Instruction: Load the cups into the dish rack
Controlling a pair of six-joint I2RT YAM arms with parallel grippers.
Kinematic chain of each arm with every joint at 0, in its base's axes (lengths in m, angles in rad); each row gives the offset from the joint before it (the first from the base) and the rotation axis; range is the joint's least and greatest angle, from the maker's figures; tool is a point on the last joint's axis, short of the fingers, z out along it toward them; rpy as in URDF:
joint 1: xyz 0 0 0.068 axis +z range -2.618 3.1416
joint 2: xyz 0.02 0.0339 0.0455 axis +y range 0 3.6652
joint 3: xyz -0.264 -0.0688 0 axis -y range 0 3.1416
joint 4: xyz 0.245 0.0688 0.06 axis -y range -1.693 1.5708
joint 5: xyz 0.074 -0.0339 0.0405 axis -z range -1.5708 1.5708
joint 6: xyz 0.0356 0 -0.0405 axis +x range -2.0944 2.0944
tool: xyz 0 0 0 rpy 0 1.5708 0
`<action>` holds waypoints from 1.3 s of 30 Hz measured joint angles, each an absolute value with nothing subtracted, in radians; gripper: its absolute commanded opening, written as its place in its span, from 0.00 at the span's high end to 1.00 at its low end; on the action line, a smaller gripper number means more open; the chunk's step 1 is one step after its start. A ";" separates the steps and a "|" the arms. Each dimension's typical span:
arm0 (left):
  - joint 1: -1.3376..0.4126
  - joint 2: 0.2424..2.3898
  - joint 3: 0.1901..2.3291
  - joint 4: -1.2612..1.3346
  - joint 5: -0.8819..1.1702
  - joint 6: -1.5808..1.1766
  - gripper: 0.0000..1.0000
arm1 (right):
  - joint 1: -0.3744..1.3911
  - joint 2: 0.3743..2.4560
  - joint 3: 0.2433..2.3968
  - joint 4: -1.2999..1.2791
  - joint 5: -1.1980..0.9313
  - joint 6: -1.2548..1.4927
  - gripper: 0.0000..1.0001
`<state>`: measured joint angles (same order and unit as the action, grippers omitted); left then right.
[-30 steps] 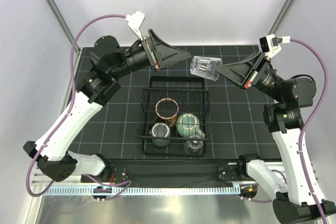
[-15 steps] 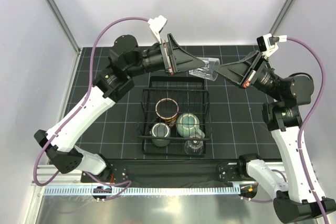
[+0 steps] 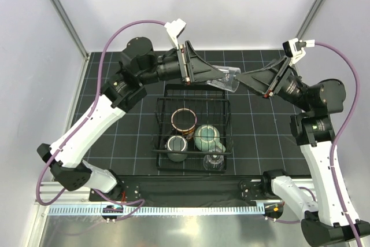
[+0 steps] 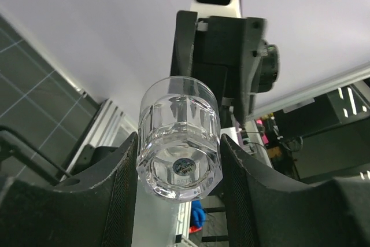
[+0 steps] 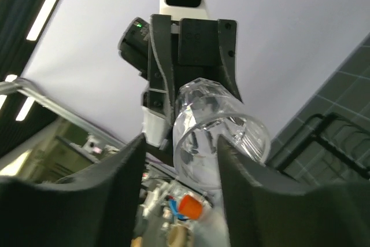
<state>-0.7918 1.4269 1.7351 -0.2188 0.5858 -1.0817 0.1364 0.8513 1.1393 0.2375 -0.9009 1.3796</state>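
A clear glass [image 3: 225, 77] hangs on its side in the air over the back edge of the dish rack [image 3: 158, 121], between my two grippers. My left gripper [image 3: 215, 76] is shut on its thick base; in the left wrist view both pads [image 4: 124, 189] press the sides of the glass [image 4: 180, 140]. My right gripper [image 5: 180, 169] stands open at the rim end of the glass [image 5: 217, 131], its left finger clear of it. Inside the rack stand a red-lined dark cup [image 3: 184, 121], a pale-green mug [image 3: 206, 137], a dark grey-green mug [image 3: 177, 147] and another clear glass [image 3: 214, 160].
The rack sits in the middle of a black gridded mat [image 3: 115, 137]. Both arms reach inward above its far side. Metal frame posts [image 3: 58, 10] rise at the back corners, and the arm bases and a rail [image 3: 185, 207] line the near edge.
My left gripper moved right to the glass and shut on its base. My right gripper, which was holding the glass by its rim, has opened.
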 measured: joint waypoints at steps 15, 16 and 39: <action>-0.843 1.486 2.119 -1.144 0.141 -0.743 1.00 | 0.138 0.937 1.534 -0.803 -0.587 0.744 0.32; -0.858 1.496 2.138 -1.185 0.113 -0.733 1.00 | 0.138 0.944 1.534 -0.836 -0.579 0.731 0.32; -1.063 1.637 2.113 -1.352 -0.221 -0.694 1.00 | 0.138 0.980 1.520 -0.943 -0.552 0.704 0.32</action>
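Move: Some 40 cm or more below the left hand, which already holds the glass cup sideways by its base end, lies the dish rack, its middle about 5 cm ahead and 5 cm left. In it the black mug stands roughly 7 cm ahead and 8 cm left, the pale green mug almost straight below, and the small grey-green cup about 2 cm back and 11 cm left. From the right hand, the rack's middle is some 7 cm ahead, 10 cm left, equally far down. Lowering the glass cup about 18 cm towards the rack, the left hand swings some 6 cm left and tips its fingers roughly 60 degrees from pointing right to steeply down, turning slightly counter-clockwise, grip kept. The right fingers open wider and leave the rim; that hand sinks about 11 cm, drawing away right and a little forward while tipping down. ##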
